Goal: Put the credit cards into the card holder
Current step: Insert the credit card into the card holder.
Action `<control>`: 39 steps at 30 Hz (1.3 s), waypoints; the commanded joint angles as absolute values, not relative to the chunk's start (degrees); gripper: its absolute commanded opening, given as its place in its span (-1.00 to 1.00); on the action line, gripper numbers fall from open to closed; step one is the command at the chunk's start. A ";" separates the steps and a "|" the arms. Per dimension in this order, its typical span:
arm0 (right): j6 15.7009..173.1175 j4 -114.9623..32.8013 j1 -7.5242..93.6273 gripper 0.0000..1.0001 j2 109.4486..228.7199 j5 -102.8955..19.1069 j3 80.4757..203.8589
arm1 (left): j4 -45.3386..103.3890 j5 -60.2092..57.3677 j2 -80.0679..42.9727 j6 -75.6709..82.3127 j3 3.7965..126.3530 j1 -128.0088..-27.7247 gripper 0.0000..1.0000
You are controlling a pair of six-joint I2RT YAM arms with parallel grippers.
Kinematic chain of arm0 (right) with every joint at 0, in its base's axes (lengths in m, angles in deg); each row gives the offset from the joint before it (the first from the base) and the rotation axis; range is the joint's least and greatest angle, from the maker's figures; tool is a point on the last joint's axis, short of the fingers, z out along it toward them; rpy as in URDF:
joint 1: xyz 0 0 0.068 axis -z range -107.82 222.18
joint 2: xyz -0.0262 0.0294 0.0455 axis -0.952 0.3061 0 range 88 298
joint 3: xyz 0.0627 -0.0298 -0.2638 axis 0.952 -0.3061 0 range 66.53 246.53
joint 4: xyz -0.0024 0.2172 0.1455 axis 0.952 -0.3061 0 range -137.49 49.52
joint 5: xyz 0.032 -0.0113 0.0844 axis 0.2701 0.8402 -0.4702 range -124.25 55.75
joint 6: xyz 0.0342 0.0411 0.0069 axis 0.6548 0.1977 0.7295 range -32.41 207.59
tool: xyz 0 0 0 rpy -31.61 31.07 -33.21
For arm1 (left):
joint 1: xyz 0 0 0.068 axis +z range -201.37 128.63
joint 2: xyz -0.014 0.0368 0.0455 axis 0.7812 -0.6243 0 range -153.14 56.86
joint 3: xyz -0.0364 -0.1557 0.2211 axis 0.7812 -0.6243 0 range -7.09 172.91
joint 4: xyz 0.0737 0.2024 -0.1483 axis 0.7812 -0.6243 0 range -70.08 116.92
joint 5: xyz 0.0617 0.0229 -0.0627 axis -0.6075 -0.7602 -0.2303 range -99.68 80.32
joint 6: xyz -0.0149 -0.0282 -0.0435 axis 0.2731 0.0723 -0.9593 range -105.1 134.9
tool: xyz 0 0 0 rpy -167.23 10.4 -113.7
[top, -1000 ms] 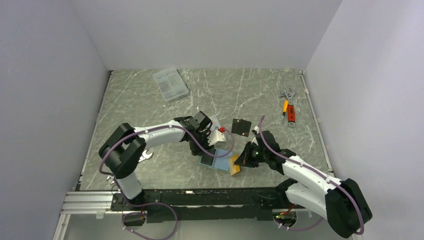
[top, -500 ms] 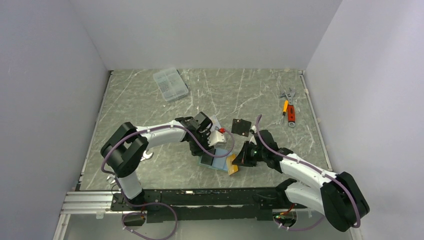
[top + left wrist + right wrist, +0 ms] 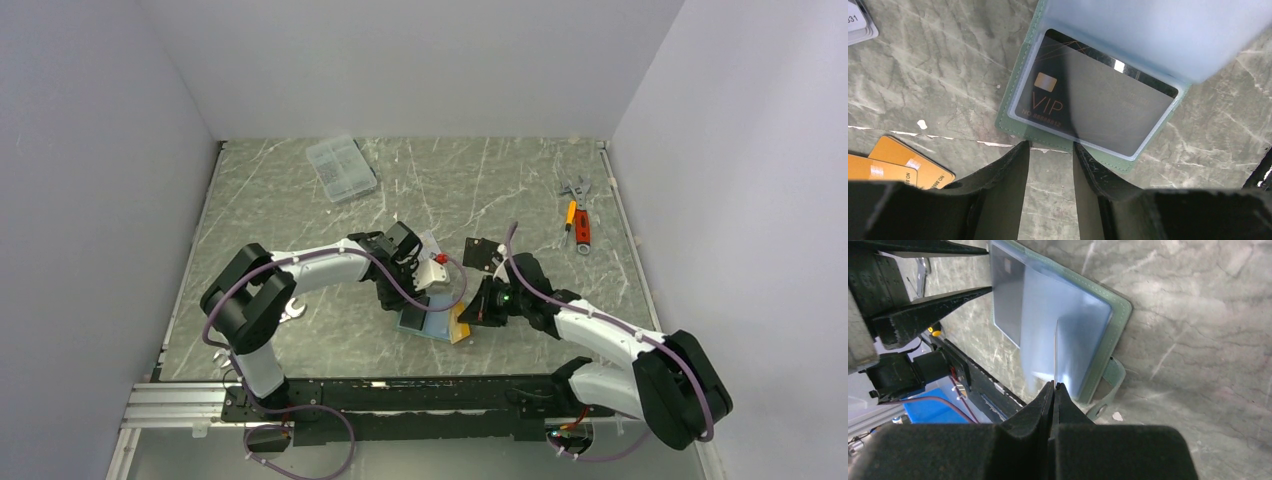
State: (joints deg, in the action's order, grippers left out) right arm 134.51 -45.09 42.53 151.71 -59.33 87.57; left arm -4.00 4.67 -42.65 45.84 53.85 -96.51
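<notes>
The card holder lies open on the table, grey-green outside and light blue inside. A dark VIP card sits in its clear pocket. My right gripper is shut on an orange-gold card and holds it lifted, standing at the holder's right side. My left gripper is open, with nothing between its fingers. Its tips rest at the holder's near edge. Two orange-gold credit cards lie on the table beside the holder. A pale card corner with dark digits shows at the far left.
A flat black square piece lies just behind the right gripper. A clear compartment box stands at the back left, and an orange-handled tool and a wrench lie at the right. The holder's snap tab sticks out beside my right fingertips.
My right gripper has moved left and slightly back, closer over the open holder. The left gripper has stayed at the holder's edge, its jaws narrowing slightly.
</notes>
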 commanded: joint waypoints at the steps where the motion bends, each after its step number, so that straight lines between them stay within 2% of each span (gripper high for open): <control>1: 133.82 -42.23 42.65 -1.00 153.07 -61.08 91.11 | -5.03 6.52 -42.02 46.94 54.45 -95.71 -0.15; 13: 135.23 -36.48 42.48 -1.00 155.28 -63.85 91.83 | -5.41 10.02 -40.78 46.72 54.23 -94.57 -0.19; 22: 135.01 -32.29 41.32 -1.00 164.12 -65.64 96.73 | -11.41 27.33 -39.77 47.69 58.72 -85.48 -0.19; 30: 134.06 -31.68 39.41 -1.00 171.60 -66.60 100.85 | -13.18 27.83 -38.70 53.20 57.68 -83.52 -0.19; 39: 133.16 -34.28 40.17 -1.00 169.01 -65.53 98.59 | -11.03 23.45 -37.01 58.00 56.27 -83.35 -0.18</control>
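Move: The right hand already holds a gold card, its edge under the raised clear page of the open card holder. The holder's left half, with the black card in it, lies about 12 cm to its left, 1 cm ahead and 4 cm below; the spare black cards are 14 cm ahead and 3 cm right. From the left hand, at the holder's left edge, that half is 3 cm right and 2 cm back, the loose gold cards 10 cm ahead and 4 cm left. Keeping the gold card pinched, the right hand carries it about 6 cm left and 4 cm forward, sweeping the clear page over towards the holder's left half, rising a couple of centimetres at first, then dipping about one as it slows to a stop. Partway through, the left hand lifts off the holder's left edge, about 4 cm up and 2 cm left, its half-open fingers tilting some 15 degrees. ##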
